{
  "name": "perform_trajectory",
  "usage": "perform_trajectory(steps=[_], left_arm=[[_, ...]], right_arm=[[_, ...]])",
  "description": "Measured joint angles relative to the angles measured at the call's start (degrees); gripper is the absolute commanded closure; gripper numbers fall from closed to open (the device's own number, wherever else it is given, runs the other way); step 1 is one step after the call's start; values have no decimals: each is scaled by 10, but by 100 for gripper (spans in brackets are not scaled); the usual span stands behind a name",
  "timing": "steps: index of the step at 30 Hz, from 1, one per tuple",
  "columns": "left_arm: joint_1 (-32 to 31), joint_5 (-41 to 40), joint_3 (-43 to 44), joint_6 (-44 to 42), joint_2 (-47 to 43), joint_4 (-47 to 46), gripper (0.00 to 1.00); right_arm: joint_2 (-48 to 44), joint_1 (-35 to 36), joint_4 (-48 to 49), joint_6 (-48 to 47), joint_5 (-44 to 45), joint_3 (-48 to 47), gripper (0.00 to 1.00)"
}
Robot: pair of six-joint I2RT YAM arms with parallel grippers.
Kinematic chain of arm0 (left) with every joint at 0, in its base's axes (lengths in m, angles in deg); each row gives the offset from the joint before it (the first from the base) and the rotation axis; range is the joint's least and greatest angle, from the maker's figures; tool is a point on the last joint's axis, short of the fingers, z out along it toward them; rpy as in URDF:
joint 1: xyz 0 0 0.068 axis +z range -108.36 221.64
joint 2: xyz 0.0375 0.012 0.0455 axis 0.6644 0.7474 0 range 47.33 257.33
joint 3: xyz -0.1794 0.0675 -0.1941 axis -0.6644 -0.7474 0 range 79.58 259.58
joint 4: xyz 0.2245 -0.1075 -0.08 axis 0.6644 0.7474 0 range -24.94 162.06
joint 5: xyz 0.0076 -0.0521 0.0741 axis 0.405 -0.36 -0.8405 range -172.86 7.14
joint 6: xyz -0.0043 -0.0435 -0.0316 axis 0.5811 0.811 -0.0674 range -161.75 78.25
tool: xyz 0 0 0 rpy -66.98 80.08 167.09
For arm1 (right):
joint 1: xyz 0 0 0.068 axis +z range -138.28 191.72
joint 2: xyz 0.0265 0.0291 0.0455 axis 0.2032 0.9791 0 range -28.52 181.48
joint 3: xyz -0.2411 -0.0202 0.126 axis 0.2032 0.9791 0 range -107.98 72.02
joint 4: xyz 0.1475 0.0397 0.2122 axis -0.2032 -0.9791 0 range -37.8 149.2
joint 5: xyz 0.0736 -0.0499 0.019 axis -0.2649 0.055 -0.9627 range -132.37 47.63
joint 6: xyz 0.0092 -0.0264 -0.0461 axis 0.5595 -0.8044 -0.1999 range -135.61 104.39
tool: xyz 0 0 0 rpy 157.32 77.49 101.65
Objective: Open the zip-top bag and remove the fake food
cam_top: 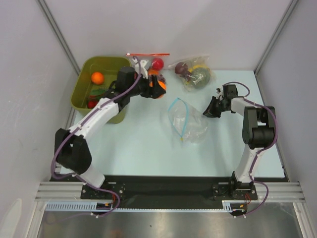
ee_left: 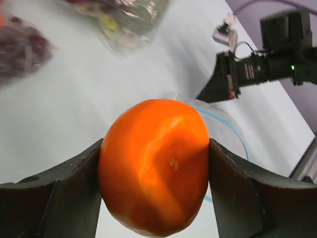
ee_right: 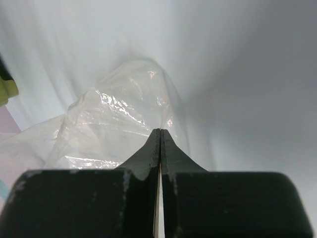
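Observation:
An orange fake fruit [cam_top: 158,89] [ee_left: 153,166] is clamped between the two dark fingers [ee_left: 69,183] of my left gripper [cam_top: 157,89] [ee_left: 154,171], above the table just right of the bin. The zip-top bag [cam_top: 190,124] [ee_left: 229,125] [ee_right: 114,119] lies crumpled mid-table, its light-blue zip strip gaping open. Nothing coloured shows inside it. My right gripper [cam_top: 207,113] [ee_right: 161,131] sits at the bag's right edge, fingers pressed together. The plastic reaches right up to its tips, and I cannot tell whether any of it is pinched.
An olive-green bin [cam_top: 81,84] at the back left holds an orange fruit [cam_top: 97,78] and a red one [cam_top: 92,103]. A clear bag with a red-orange zip [cam_top: 148,55] and another with purple and green fruit [cam_top: 195,74] lie along the back wall.

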Motion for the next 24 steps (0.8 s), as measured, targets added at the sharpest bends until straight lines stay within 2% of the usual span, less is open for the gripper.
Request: perform_trajectory(steps=[4, 10, 13, 14, 17, 19, 20, 21, 23, 24], left_arm=[[49, -12, -21, 0, -55, 4, 100], [133, -43, -30, 0, -87, 10, 100], [176, -70, -30, 8, -87, 18, 100], [187, -81, -30, 14, -87, 22, 100], [227, -119, -20, 31, -77, 43, 100], [247, -148, 0, 36, -60, 57, 100], [254, -162, 13, 37, -49, 63, 100], [258, -176, 29, 36, -37, 70, 100], [265, -197, 62, 34, -10, 82, 100], [266, -210, 85, 31, 9, 88, 100]], right_arm=[[0, 0, -1, 0, 0, 0, 100], [0, 0, -9, -2, 0, 0, 99], [-2, 0, -16, -4, 0, 0, 85], [-3, -1, -18, -6, 0, 0, 71], [-9, -1, -26, -14, 0, -1, 50], [-17, -1, -30, -20, 0, -3, 43], [-23, -1, -31, -24, 0, -4, 34], [-29, -1, -32, -26, 0, -5, 30], [-42, -1, -36, -35, 0, -7, 27], [-52, -1, -40, -38, 0, -10, 15]])
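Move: My left hand holds the orange fruit up in the air. The green bin it is bound for is centred about 29 cm to its left, 10 cm farther out and 15 cm lower; the orange already inside lies some 33 cm left and 19 cm ahead. The red-zip bag is roughly 22 cm ahead and 6 cm left. My right fingers pinch the edge of the emptied bag, whose middle is about 9 cm left and 3 cm back; the melon bag lies some 21 cm ahead and 7 cm left. I swing my left hand about 27 cm left and some 10 cm forward until it is over the green bin, rising a few centimetres early on and turning about 45 degrees counter-clockwise, still gripping the orange fruit. Meanwhile my right hand holds nearly still, then opens wide, lets go of the emptied bag and lifts about 3.5 cm. ##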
